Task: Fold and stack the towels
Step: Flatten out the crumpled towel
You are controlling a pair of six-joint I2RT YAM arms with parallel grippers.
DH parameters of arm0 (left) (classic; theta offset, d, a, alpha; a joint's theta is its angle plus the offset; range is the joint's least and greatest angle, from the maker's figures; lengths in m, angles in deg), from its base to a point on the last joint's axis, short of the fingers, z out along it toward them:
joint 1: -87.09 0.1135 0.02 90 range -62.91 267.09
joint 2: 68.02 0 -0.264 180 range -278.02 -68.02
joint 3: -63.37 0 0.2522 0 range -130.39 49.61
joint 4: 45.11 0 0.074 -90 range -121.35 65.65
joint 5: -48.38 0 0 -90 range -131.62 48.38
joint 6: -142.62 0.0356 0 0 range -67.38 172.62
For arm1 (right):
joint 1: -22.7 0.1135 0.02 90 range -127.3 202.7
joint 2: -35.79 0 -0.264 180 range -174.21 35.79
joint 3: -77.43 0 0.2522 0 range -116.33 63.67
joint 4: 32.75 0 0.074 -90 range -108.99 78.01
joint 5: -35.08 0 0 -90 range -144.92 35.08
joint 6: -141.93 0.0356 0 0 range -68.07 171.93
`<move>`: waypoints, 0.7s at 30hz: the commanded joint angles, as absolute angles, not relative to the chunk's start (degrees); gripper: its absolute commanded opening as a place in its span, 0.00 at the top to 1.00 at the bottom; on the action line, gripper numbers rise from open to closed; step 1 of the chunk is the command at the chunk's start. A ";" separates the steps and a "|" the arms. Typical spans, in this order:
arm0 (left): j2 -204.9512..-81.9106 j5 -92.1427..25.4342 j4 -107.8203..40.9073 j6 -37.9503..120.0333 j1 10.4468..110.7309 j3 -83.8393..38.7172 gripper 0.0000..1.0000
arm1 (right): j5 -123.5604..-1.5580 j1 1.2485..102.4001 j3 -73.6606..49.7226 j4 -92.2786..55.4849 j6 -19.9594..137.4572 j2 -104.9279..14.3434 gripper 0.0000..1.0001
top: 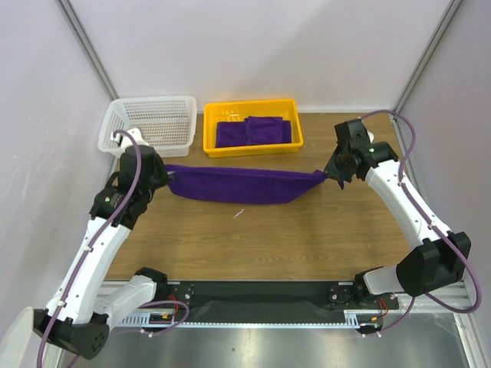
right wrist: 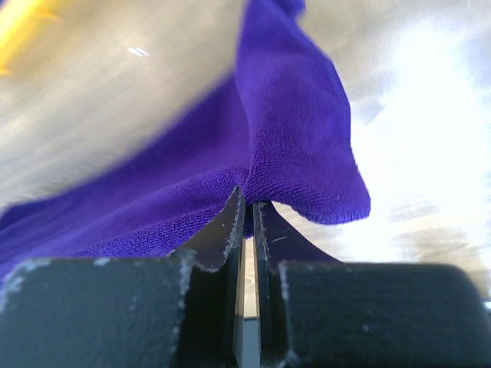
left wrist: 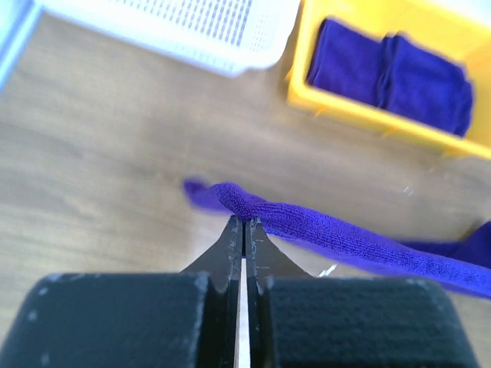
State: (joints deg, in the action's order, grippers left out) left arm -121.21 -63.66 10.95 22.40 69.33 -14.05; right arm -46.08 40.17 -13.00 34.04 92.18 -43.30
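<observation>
A deep purple towel (top: 242,185) hangs stretched between my two grippers above the wooden table, just in front of the yellow tray. My left gripper (top: 165,175) is shut on its left corner; in the left wrist view the cloth (left wrist: 322,228) runs off to the right from the pinched jaws (left wrist: 244,222). My right gripper (top: 328,175) is shut on its right corner, where the cloth (right wrist: 291,146) drapes over the jaws (right wrist: 247,196). Two folded purple towels (top: 253,131) lie side by side in the yellow tray (top: 252,148), also seen in the left wrist view (left wrist: 391,73).
An empty white mesh basket (top: 150,123) stands left of the yellow tray at the back. A small light scrap (top: 238,214) lies on the wood below the hanging towel. Walls close in at the left, back and right.
</observation>
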 commanded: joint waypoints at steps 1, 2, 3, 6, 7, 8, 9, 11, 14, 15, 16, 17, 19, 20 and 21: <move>-122.78 -67.63 7.85 27.48 70.83 -19.90 1.00 | -43.67 38.61 -22.36 35.50 86.49 -41.55 1.00; -123.13 -67.63 7.06 27.92 70.92 -20.44 1.00 | -43.58 38.43 -23.95 35.33 85.52 -41.73 1.00; -123.31 -67.72 5.58 28.71 70.92 -20.96 1.00 | -44.02 38.43 -26.31 34.89 83.16 -41.82 1.00; -123.74 -67.72 1.98 31.34 71.27 -22.20 0.99 | -44.63 38.08 -28.61 30.85 80.25 -41.73 1.00; -124.18 -67.72 1.35 32.05 71.35 -23.24 1.00 | -45.33 37.73 -30.10 29.01 78.84 -42.17 1.00; -124.71 -67.54 0.73 32.66 71.53 -23.86 1.00 | -45.69 37.47 -31.33 28.21 78.39 -42.78 1.00; -125.85 -67.37 -0.75 34.15 71.88 -24.56 1.00 | -46.73 36.94 -32.48 27.68 77.95 -43.39 1.00; -127.08 -66.84 -2.34 35.65 72.06 -26.24 1.00 | -47.62 36.67 -35.20 24.96 76.20 -45.15 1.00; -129.45 -66.40 -5.86 38.47 72.58 -27.64 0.99 | -48.68 36.41 -38.80 22.59 73.39 -47.78 1.00; -129.90 -65.97 -6.82 39.43 73.11 -28.08 1.00 | -48.42 36.32 -40.12 22.67 72.86 -48.75 1.00; -130.33 -65.87 -7.09 39.79 73.37 -28.78 1.00 | -48.07 36.15 -41.26 23.02 72.42 -49.55 1.00; -131.12 -65.61 -7.27 39.96 73.46 -28.96 1.00 | -47.89 36.06 -42.84 23.63 71.72 -50.60 1.00; -131.30 -65.00 -7.89 40.67 73.73 -28.36 1.00 | -47.54 35.97 -42.42 23.46 71.27 -50.78 1.00; -130.87 -64.73 -7.97 40.76 73.73 -27.65 1.00 | -47.45 35.88 -41.46 23.20 71.10 -50.52 1.00; -130.43 -63.77 -8.15 41.02 73.82 -26.78 1.00 | -47.36 35.88 -39.19 23.02 70.83 -49.65 1.00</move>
State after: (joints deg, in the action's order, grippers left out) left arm -131.60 -63.51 -4.61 37.49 72.61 -26.22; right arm -49.40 36.85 -39.95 24.80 74.20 -50.82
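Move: Both grippers already hold the purple towel by its ends. Its middle hangs about 21 cm to the left gripper's right, level fore-and-aft and some 12 cm lower. From that gripper, the empty white basket is about 33 cm ahead and 13 cm left, and the yellow bin 34 cm ahead and 22 cm right. From the right gripper, the towel's middle is about 24 cm left, 3 cm back and 6 cm lower, with the yellow bin 30 cm ahead and 23 cm left. Keep both grippers shut on the towel's ends and swing it up and forward towards the basket and bin. Lift the right one more, some 16 cm up and 10 cm forward, tipping its fingers up about 30 degrees; take the left about 9 cm up and 7 cm forward, tipping up about half as much. Let the rise die out at the end while still going forward. ##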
